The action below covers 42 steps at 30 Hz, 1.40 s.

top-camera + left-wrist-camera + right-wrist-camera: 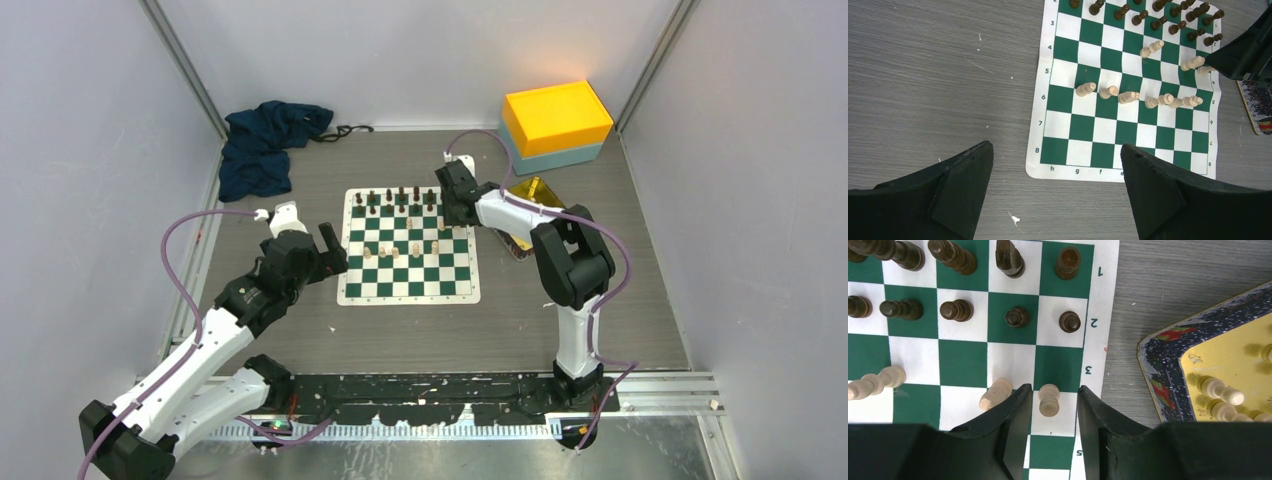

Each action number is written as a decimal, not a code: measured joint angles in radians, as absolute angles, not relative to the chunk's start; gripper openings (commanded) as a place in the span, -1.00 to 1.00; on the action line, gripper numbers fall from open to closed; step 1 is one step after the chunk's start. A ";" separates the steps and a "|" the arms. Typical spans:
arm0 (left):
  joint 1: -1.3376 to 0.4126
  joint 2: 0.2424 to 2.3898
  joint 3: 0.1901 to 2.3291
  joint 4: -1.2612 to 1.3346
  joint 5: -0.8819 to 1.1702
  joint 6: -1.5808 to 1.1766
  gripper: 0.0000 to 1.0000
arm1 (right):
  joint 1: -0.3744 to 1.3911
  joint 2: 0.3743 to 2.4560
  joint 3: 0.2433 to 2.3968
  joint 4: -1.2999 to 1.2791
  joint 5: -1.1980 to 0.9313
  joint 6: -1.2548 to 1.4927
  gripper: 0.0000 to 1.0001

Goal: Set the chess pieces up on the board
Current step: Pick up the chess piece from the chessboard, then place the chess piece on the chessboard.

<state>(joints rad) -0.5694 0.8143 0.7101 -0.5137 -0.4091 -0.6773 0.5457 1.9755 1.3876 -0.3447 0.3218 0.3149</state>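
The green and white board (420,285) lies mid-table. Several cream chess pieces (400,250) stand in its middle rows, seen from the left wrist as a ragged line (1128,97). My right gripper (452,212) hangs low over the board's right edge. Its jaws (1054,390) straddle one cream piece (1049,399) standing on a white square, with a gap on each side. Another cream piece (995,394) leans just outside the left finger. My left gripper (332,255) is wide open and empty (1055,147) just off the board's left edge.
Black pieces (400,197) fill the two far rows (1017,317). A gold tray (1168,370) with more cream pieces (1220,390) sits right of the board. A yellow box (556,117) stands at the back right, a blue cloth (265,145) at the back left.
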 measured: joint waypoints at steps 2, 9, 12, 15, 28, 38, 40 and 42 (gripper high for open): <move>-0.569 0.814 0.710 -0.513 -0.409 -0.677 0.97 | 0.546 1.982 1.388 -0.344 0.319 0.315 -0.16; -0.569 0.815 0.710 -0.513 -0.409 -0.677 0.97 | 0.545 1.996 1.388 -0.344 0.312 0.317 -0.47; -0.569 0.815 0.710 -0.513 -0.410 -0.677 0.97 | 0.545 1.997 1.388 -0.344 0.311 0.316 -0.65; -0.569 0.815 0.710 -0.512 -0.410 -0.677 0.98 | 0.545 1.997 1.388 -0.344 0.311 0.319 -0.80; -0.569 0.817 0.705 -0.512 -0.416 -0.678 0.97 | 0.561 1.890 1.357 -0.378 0.343 0.319 -0.99; -0.570 0.792 0.689 -0.514 -0.421 -0.682 0.97 | 0.718 1.561 1.103 -0.413 0.430 0.402 -0.99; -0.571 0.785 0.688 -0.515 -0.424 -0.682 0.97 | 0.762 1.522 1.045 -0.426 0.450 0.429 -0.99; -0.572 0.781 0.688 -0.516 -0.427 -0.682 0.97 | 0.813 1.497 0.990 -0.442 0.475 0.463 -0.99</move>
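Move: Just under the right fingertips, already between the open fingers, stands the pale chess piece on the board's right-edge file, its middle about 2 cm below. A second pale piece stands some 3 cm to its left, level with it, and another about 5 cm left and 5 cm back. The nearest dark pawn is roughly 5 cm ahead and 1 cm right; the tray's middle lies some 16 cm right and 3 cm ahead. From the left hand the piece is about 17 cm ahead, 25 cm right and 14 cm below. Sinking the last 1 cm around the pale piece on the right edge, the right hand closes its half-open fingers and pinches it. After a brief hold it lifts nearly 8 cm and swings back some 14 cm towards the near right corner of the board, dipping a little at the end with the grip kept. ##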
